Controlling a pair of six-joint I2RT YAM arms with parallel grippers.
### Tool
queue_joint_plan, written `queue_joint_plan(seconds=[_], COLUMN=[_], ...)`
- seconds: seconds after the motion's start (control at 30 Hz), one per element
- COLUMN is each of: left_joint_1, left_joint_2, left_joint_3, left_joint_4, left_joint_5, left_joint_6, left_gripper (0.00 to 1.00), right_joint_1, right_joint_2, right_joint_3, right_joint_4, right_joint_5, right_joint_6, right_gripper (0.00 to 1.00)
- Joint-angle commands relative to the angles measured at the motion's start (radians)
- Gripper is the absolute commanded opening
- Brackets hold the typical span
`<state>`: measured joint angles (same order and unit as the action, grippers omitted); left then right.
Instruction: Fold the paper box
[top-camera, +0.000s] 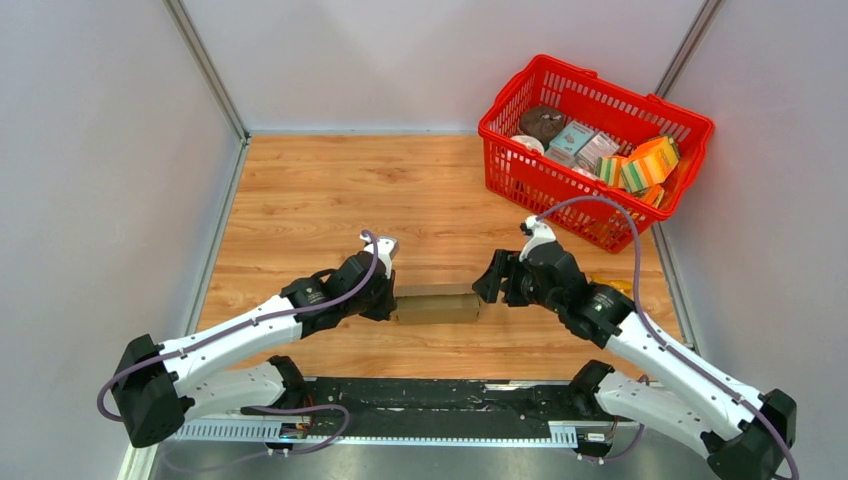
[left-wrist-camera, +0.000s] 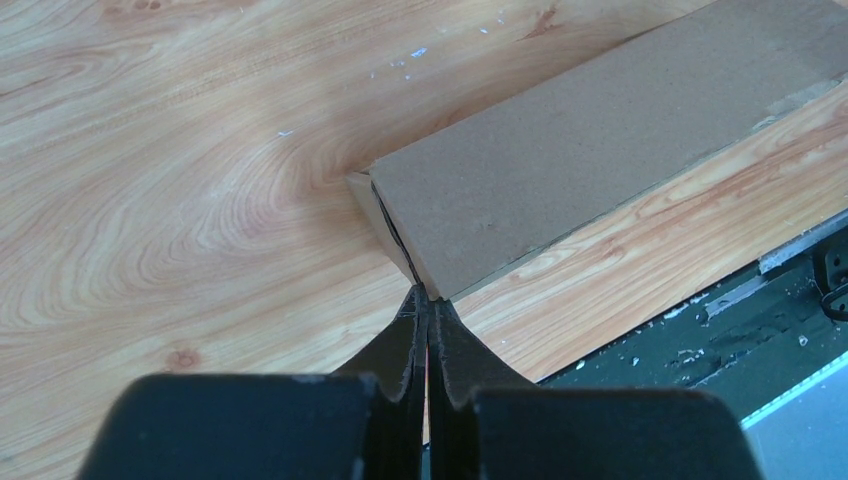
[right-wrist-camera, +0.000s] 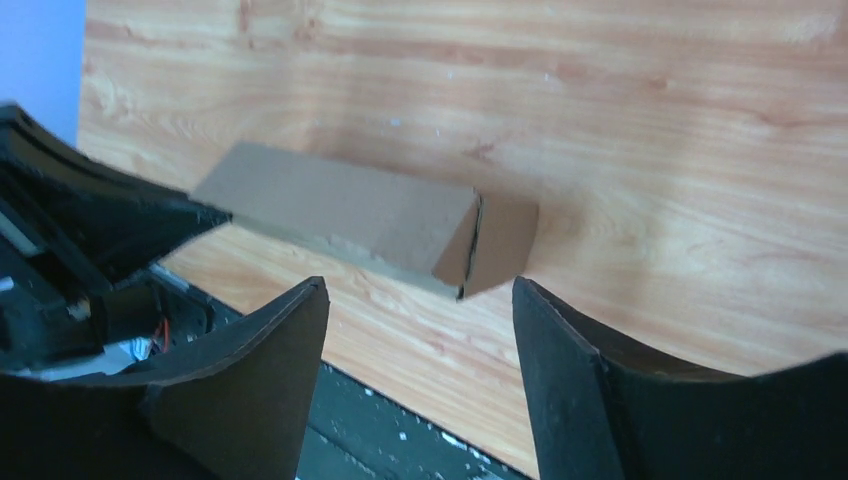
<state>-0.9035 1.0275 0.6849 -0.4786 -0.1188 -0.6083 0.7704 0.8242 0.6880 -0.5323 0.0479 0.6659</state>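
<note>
The paper box (top-camera: 437, 305) is a small, plain brown rectangular box lying on the wooden table between both arms. My left gripper (top-camera: 388, 300) is shut, with its fingertips touching the near corner of the box's left end (left-wrist-camera: 400, 215); nothing shows between its fingers (left-wrist-camera: 428, 293). My right gripper (top-camera: 487, 280) stands open just off the box's right end, not touching it. In the right wrist view the box (right-wrist-camera: 340, 210) lies beyond the spread fingers (right-wrist-camera: 420, 282), and its end flap (right-wrist-camera: 500, 245) looks folded in, with a thin seam showing.
A red basket (top-camera: 540, 185) with several colourful packages stands at the back right. The black base rail (top-camera: 430, 400) runs along the near edge of the table. Grey walls close in the left, back and right sides.
</note>
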Motion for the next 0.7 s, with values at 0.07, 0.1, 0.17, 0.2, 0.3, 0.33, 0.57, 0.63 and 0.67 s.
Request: queue_joint_plan(seconds=[0.07,0.1,0.17,0.2,0.3,0.33,0.57,0.63,0.67], left_joint_1=[-0.005,-0.005,-0.005,-0.005,-0.005,-0.005,-0.005,-0.005,-0.003], left_joint_2=[-0.017,-0.017,-0.015,-0.014,-0.012,-0.012,-0.039,-0.067,-0.104], left_joint_3=[-0.004,-0.002,-0.004,-0.002,-0.001,0.001,0.001,0.01,0.015], left_joint_4=[0.017,0.017,0.02,0.02,0.017,0.015,0.02,0.005,-0.017], left_joint_5=[-0.016,-0.018,-0.016,-0.015,-0.015,-0.016,-0.016,-0.009,-0.01], left_joint_6=[-0.015,-0.015,-0.013,-0.015,-0.013,-0.015,-0.024,-0.016,-0.012], left_gripper=[0.0,0.0,0.0,0.0,0.0,0.0,0.15,0.29,0.35], right_joint_1=[-0.037,-0.036,-0.036,-0.036,-0.026,-0.023,-0.006,-0.006,-0.006], right_joint_2=[0.119,0.124,0.124,0.122,0.11,0.104,0.047,0.036,0.029], right_joint_3=[0.033,0.018,-0.033,-0.048,-0.09,-0.099,-0.22,-0.251,-0.26], right_joint_4=[0.158,0.188,0.262,0.288,0.337,0.341,0.396,0.403,0.413], right_joint_5=[0.0,0.009,0.029,0.021,0.009,0.012,-0.002,-0.003,-0.002], right_joint_6=[-0.06,-0.075,-0.089,-0.101,-0.098,-0.1,-0.092,-0.095,-0.098], right_gripper=[0.59,0.51,0.49,0.47,0.43,0.43,0.42,0.42,0.42])
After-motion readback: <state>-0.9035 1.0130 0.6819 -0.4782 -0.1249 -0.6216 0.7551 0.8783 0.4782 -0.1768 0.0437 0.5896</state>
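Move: The box lies between my two hands. Its middle is about 10 cm to my right hand's left, 2 cm ahead and some 7 cm below, with its near right corner closest to those open fingers. The yellow toy lies roughly 23 cm to that hand's right, 4 cm ahead and 9 cm lower, and the red basket 21 cm right and about 27 cm ahead. From my left hand, already at the near left corner, the box's middle is about 9 cm right, 2 cm ahead and 3 cm lower. I bring my right hand back to the box's near right corner, first about 3 cm forward and then some 5 cm down, narrowing its fingers from three-quarters open to a bit under half so the corner lies between the tips. My left hand stays at the near left corner, fingertips shut against it, and only at the last parts them about a quarter. ##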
